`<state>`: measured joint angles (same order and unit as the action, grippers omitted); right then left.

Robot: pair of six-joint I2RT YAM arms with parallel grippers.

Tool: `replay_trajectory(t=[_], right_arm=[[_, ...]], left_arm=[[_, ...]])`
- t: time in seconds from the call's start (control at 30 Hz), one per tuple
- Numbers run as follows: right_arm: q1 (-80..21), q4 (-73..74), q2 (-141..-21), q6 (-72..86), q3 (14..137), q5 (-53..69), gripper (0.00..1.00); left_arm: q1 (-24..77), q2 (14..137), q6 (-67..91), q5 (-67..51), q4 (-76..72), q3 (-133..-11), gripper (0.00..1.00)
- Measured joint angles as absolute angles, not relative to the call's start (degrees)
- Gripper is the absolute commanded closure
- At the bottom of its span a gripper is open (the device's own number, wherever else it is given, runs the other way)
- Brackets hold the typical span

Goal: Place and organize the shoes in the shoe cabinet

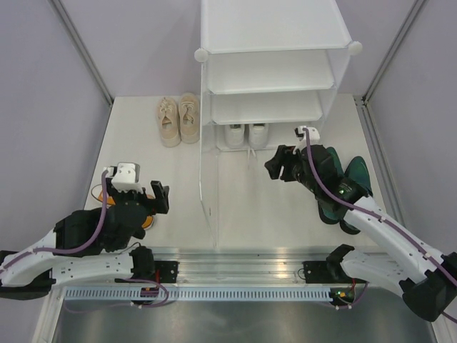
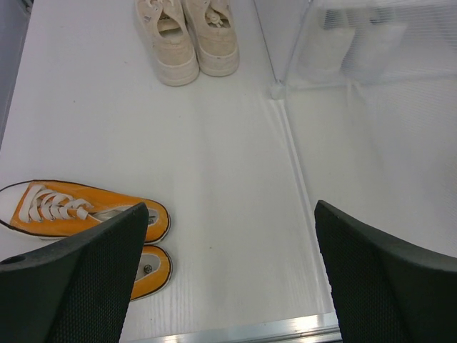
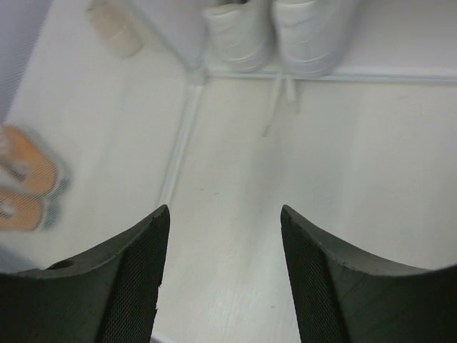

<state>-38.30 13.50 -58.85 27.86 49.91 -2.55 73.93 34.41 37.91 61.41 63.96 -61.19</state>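
The white shoe cabinet (image 1: 275, 28) stands at the back, with white sneakers (image 1: 246, 133) side by side on its bottom tier. Cream lace-up sneakers (image 1: 178, 119) sit left of it on the floor. Orange sneakers (image 2: 78, 211) lie by my left gripper (image 1: 161, 199), which is wide open and empty, its left finger (image 2: 93, 279) covering part of them. Dark green heels (image 1: 350, 182) lie to the right, partly under my right arm. My right gripper (image 1: 280, 166) hovers open and empty in front of the white sneakers (image 3: 278, 32).
The cabinet's translucent open door runs forward between the two arms. An aluminium rail (image 1: 235, 268) borders the near edge. Grey walls close in both sides. A loose lace (image 3: 275, 114) trails from the white sneakers.
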Motion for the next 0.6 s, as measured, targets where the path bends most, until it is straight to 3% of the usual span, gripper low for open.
replay_trajectory(t=[0.13,0.33,0.6], right_arm=[[-35.75,24.47,-57.21,28.8,52.47,-16.49,0.31],[-35.75,37.89,-56.93,33.15,51.53,-31.81,0.29],[-32.75,45.08,-56.21,38.44,45.19,-39.9,0.29]], left_arm=[[73.84,31.68,37.65,61.32,62.13,-57.8,0.0],[73.67,37.95,35.68,59.72,59.37,-56.49,0.0],[71.7,44.88,32.73,55.07,55.57,-54.39,0.0]])
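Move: The left green loafer's middle lies roughly 23 cm to the right of the right hand, 4 cm ahead and 17 cm below; the right green loafer is about 9 cm farther right. The white shoes in the cabinet stand some 28 cm ahead of the right hand and 12 cm left. From the left hand, the left loafer is about 64 cm right, 14 cm ahead and 23 cm below. Right hand swings about 18 cm right, sinking 9, towards the green loafers, turning clockwise; left lowers, easing right. ##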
